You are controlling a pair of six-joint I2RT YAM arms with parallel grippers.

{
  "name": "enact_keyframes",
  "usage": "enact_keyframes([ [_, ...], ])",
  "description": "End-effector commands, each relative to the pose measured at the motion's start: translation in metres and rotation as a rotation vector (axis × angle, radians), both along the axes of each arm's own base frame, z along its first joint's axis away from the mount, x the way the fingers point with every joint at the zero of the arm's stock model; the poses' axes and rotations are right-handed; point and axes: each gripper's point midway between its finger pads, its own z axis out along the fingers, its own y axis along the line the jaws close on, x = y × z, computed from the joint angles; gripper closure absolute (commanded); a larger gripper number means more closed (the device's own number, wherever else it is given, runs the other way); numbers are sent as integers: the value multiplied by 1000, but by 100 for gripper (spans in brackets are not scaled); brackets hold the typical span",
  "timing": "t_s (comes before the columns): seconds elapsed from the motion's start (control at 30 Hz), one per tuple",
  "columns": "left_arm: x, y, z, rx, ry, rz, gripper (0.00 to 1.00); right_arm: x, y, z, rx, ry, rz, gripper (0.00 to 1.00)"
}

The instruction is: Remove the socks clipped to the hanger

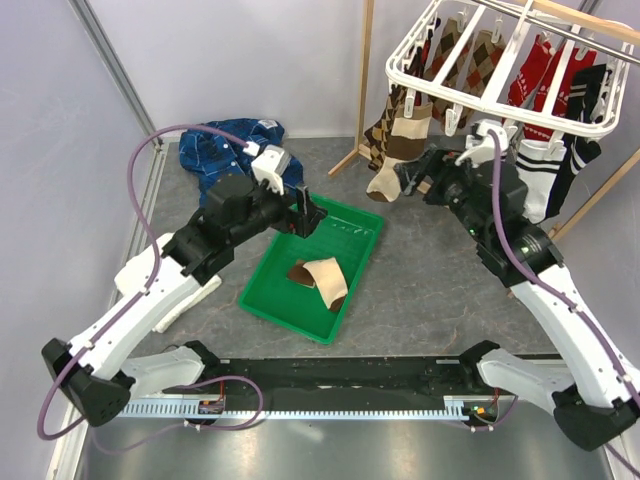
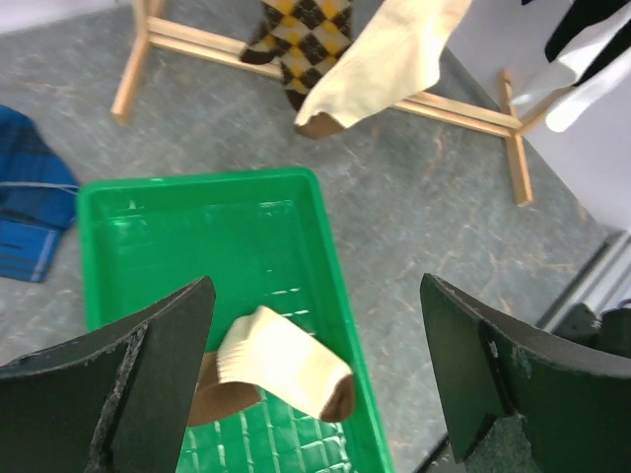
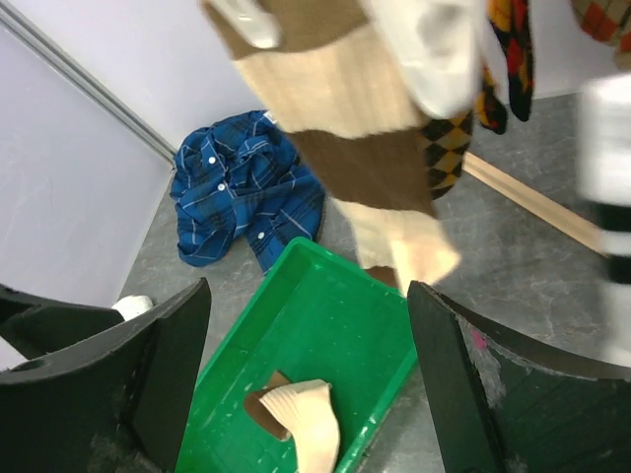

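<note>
The white hanger [image 1: 500, 55] hangs at the top right with several socks clipped under it: tan-and-brown [image 1: 403, 140], brown argyle [image 1: 382, 128], red [image 1: 535, 70], white with black stripes [image 1: 540, 175] and black [image 1: 590, 110]. One loose tan-and-brown sock [image 1: 322, 276] lies in the green tray [image 1: 285, 300]. My left gripper [image 1: 306, 215] hovers open over the tray's far end, holding nothing; the loose sock [image 2: 286, 372] shows below its fingers. My right gripper [image 1: 412, 180] stands open just beside the hanging tan-and-brown sock [image 3: 345, 118], not gripping it.
A crumpled blue plaid shirt [image 1: 235, 145] lies on the floor beyond the tray. The wooden stand's upright [image 1: 363, 70] and its foot bars [image 2: 463, 103] sit under the hanger. A wall with a metal rail [image 1: 120, 70] runs along the left.
</note>
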Motion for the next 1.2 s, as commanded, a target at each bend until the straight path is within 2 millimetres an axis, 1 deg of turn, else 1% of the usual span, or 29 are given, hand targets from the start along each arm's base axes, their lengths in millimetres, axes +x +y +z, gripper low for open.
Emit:
enact_keyframes([
  [0.0, 3, 20, -2, 18, -138, 57, 8, 12, 9, 28, 16, -47, -129, 12],
  [0.03, 3, 25, -6, 15, -148, 80, 8, 18, 12, 22, -12, -36, -167, 12],
  [0.07, -1, 28, 2, -14, -171, 85, 8, 21, 13, 24, -17, -40, -187, 12],
  [0.1, -4, 29, 1, -19, -169, 80, 8, 24, 14, 23, -24, -38, -204, 12],
  [0.13, -7, 29, 3, -26, -174, 76, 8, 31, 19, 17, -44, -27, -222, 12],
  [0.17, -7, 32, 5, -28, -181, 85, 8, 35, 14, 21, -45, -38, -274, 12],
  [0.2, -8, 35, 7, -32, -190, 97, 8, 39, 13, 20, -54, -37, -307, 12],
  [0.23, -7, 39, 9, -33, -196, 114, 8, 45, 18, 12, -78, -23, -324, 12],
  [0.27, -8, 40, 10, -37, -198, 116, 8, 48, 13, 15, -83, -26, -373, 12],
  [0.3, -9, 40, 10, -41, -199, 117, 8, 49, 15, 14, -84, -23, -386, 13],
  [0.33, -12, 38, 10, -51, -194, 104, 9, 53, 18, 11, -92, -16, -398, 13],
  [0.37, -12, 37, 10, -52, -191, 96, 9, 54, 14, 11, -97, -19, -439, 14],
  [0.47, -17, 34, 14, -66, -195, 72, 9, 62, 16, 5, -125, -11, -474, 17],
  [0.57, -18, 35, 15, -64, -203, 69, 9, 68, 16, 1, -147, -15, -502, 22],
  [0.63, -18, 35, 15, -60, -206, 67, 9, 70, 11, -1, -173, -19, -534, 25],
  [0.67, -18, 35, 15, -60, -208, 66, 9, 71, 10, -2, -182, -21, -546, 28],
  [0.7, -19, 36, 16, -61, -209, 66, 9, 71, 6, -3, -196, -24, -567, 36],
  [0.8, -19, 36, 16, -60, -212, 66, 10, 76, 5, -8, -215, -27, -589, 46],
  [0.87, -20, 37, 17, -60, -217, 65, 10, 76, 5, -9, -223, -27, -588, 51],
  [0.9, -20, 37, 17, -57, -216, 65, 10, 75, 5, -6, -223, -31, -584, 59],
  [0.97, -20, 37, 16, -56, -217, 63, 10, 74, 4, -6, -241, -36, -576, 71],
  [1.0, -20, 37, 15, -56, -214, 63, 11, 72, 3, -4, -247, -40, -574, 83],
  [1.03, -22, 35, 15, -60, -213, 49, 11, 70, 1, -3, -264, -44, -561, 98],
  [1.07, -23, 34, 15, -62, -210, 40, 11, 68, 2, -2, -266, -46, -540, 100],
  [1.13, -25, 31, 14, -61, -204, 22, 11, 63, 1, 4, -253, -65, -494, 100],
  [1.17, -26, 30, 14, -65, -203, 19, 11, 62, 6, 4, -260, -71, -445, 100],
])
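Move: The striped brown-and-cream sock hangs about 9 cm ahead of the open right hand and 2 cm to its left, its middle some 5 cm lower. A dark argyle sock is about 16 cm ahead, 6 cm left and 4 cm lower; the white socks hang some 3 cm ahead, 17 cm right and 6 cm lower. From the left hand, the striped sock is about 12 cm ahead and 18 cm right, 2 cm higher. The right fingers shut from wide open at the striped sock's middle brown band, below its clip; whether cloth is caught between them isn't clear. The hand gets there by swinging left, then reaching forward about 7 cm and sinking slightly while turning clockwise some 30 degrees and easing back right. The empty, open left hand draws off left and a little back. ##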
